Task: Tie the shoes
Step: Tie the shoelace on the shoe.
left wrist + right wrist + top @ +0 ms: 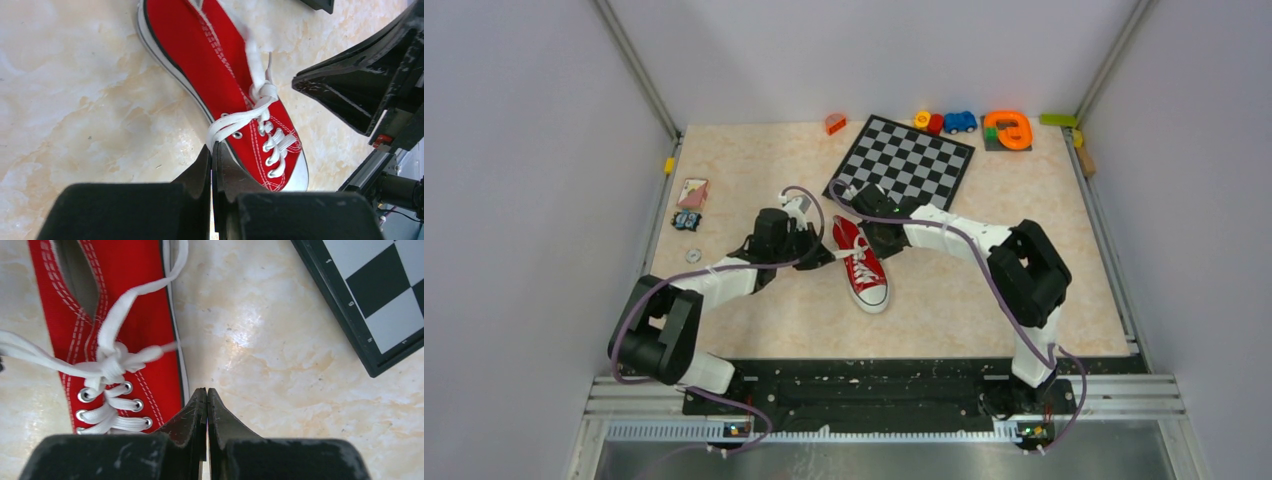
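Note:
The red shoe (864,265) lies mid-table with its white toe cap toward the near edge. Its white laces are drawn into a knot (265,92) over the tongue. My left gripper (212,146) sits at the shoe's left side. It is shut on a doubled strand of lace (235,122) that runs taut from the knot to its fingertips. My right gripper (206,390) is shut just off the shoe's other side, near the eyelets, with nothing between its fingers. A short lace end (160,350) sticks out loose from the knot. Another strand (150,287) trails over the shoe's right side.
A chessboard (904,160) lies just behind the shoe, its corner (380,315) close to my right gripper. Small toys (960,121) line the back edge. A card (692,192) and a small disc (693,256) lie at the left. Walls close in on three sides.

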You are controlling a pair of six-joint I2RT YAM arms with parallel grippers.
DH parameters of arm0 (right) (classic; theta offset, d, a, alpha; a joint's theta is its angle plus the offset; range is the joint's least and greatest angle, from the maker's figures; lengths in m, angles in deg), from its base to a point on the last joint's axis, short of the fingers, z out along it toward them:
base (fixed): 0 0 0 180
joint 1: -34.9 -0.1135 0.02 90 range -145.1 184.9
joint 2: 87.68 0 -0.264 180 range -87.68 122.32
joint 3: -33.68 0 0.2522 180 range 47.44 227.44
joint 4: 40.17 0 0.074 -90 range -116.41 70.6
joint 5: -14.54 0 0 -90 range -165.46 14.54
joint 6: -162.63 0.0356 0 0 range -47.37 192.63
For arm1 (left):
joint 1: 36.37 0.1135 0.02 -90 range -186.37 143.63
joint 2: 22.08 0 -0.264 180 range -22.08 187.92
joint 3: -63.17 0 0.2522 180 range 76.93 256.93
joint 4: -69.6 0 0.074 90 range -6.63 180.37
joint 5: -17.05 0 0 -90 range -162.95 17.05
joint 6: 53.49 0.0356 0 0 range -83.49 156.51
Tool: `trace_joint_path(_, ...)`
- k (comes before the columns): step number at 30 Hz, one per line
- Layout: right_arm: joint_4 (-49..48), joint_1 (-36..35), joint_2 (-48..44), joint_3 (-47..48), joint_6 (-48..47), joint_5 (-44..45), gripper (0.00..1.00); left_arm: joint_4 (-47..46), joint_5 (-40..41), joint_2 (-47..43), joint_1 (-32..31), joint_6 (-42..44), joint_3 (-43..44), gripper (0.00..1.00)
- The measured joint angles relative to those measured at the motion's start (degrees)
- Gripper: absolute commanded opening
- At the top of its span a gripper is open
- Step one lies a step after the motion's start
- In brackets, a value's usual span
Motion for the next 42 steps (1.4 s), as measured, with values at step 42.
trace_joint_path(42,-62.95,14.69,-19.85,-46.71,46.75,-26.12,0.31,-5.97,-8.15,4.7,1.84,-0.72,-3.91,0.0)
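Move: The lace's free end, by the knot, lies about 3 cm left of the empty right hand and 2 cm ahead, slightly below it. The knot is some 5 cm left of that hand and 1 cm ahead; the toe cap is 8 cm back and 2 cm left. From the left hand, which already pinches the other lace, the knot lies about 6 cm right, 2 cm ahead and 2 cm lower. Right hand dips, then rises 5 cm, opening and rolling to point left; left hand lowers lace 3 cm. ##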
